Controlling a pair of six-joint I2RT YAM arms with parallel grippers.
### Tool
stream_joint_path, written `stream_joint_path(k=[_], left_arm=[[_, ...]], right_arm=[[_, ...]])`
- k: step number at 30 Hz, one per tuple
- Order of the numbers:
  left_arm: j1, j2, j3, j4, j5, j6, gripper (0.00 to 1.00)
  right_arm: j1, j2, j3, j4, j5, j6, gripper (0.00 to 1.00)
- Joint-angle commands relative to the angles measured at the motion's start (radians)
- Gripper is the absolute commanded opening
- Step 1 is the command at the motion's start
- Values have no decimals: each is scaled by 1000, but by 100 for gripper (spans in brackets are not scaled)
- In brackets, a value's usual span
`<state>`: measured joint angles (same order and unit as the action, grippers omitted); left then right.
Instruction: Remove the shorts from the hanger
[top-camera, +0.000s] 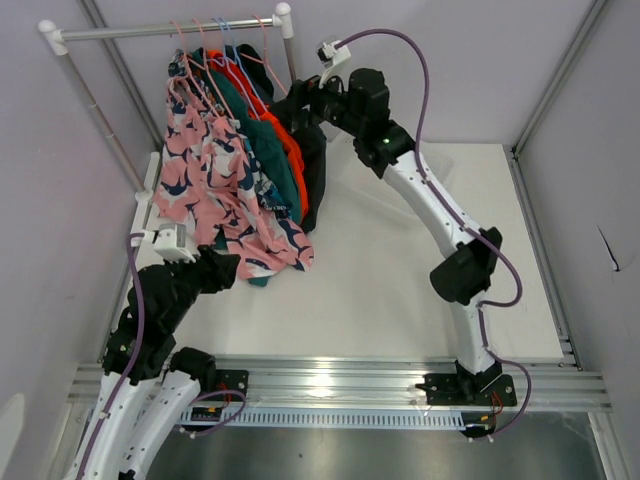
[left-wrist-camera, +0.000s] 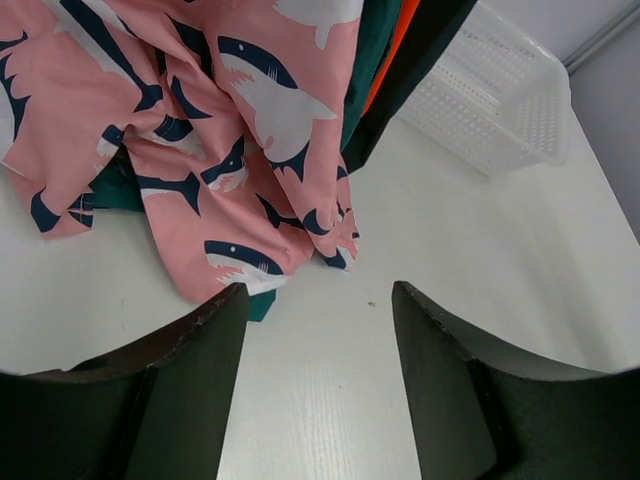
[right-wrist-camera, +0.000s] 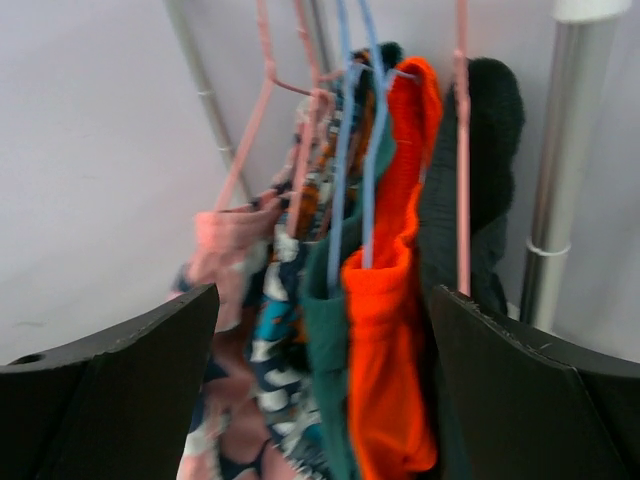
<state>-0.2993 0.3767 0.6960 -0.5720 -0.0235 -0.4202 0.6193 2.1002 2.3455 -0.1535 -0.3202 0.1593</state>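
Several shorts hang on hangers (top-camera: 215, 55) from a rail (top-camera: 165, 32) at the back left: pink shark-print shorts (top-camera: 205, 190), teal shorts (top-camera: 275, 165), orange shorts (top-camera: 288, 140) and black shorts (top-camera: 315, 170). My right gripper (top-camera: 300, 105) is open beside the black ones; its view (right-wrist-camera: 322, 295) faces the orange (right-wrist-camera: 385, 330), teal (right-wrist-camera: 325, 330), navy-print (right-wrist-camera: 275, 340) and black shorts (right-wrist-camera: 480, 150), holding nothing. My left gripper (top-camera: 225, 270) is open and empty (left-wrist-camera: 318, 300) over the table, just short of the hem of the pink shorts (left-wrist-camera: 200, 120).
A white perforated basket (left-wrist-camera: 490, 100) stands on the table to the right of the hanging shorts, its edge also showing in the top view (top-camera: 147, 205). The rack's upright post (right-wrist-camera: 565, 150) is just right of the black shorts. Grey walls close in on the left and right.
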Motion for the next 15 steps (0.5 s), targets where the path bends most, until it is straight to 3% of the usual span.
stream_joint_path(k=[1, 8, 15], left_arm=[[-6, -1, 26, 15, 4, -9, 66], [-6, -12, 23, 23, 16, -6, 65], [-6, -18, 22, 27, 16, -5, 65]], right_arm=[[-12, 86, 110, 98, 79, -33, 93], [-15, 201, 196, 281, 135, -9, 82], [-10, 288, 252, 330, 155, 26, 72]])
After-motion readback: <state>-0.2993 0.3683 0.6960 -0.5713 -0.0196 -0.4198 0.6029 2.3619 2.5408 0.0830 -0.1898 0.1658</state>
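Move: The right hand hangs open just short of the black shorts; their folded top on the nearest pink hanger is about 9 cm ahead and 3 cm left, near its own height. The orange shorts' top lies about 7 cm ahead and 8 cm left of the hand, and the rack's upright stands some 14 cm straight ahead. From the idle left hand, the black shorts' top is roughly 32 cm ahead, 8 cm right and 18 cm up. Towards the black shorts on the nearest pink hanger, the right hand reaches forward about 7 cm, dipping nearly 4 cm and then rising again by over 2 cm. The wrist swings some 10 degrees, fingertips turning a little clockwise and tipping up, while the fingers begin to close but stay well apart, lined up on the hanger; no touch can be made out. ##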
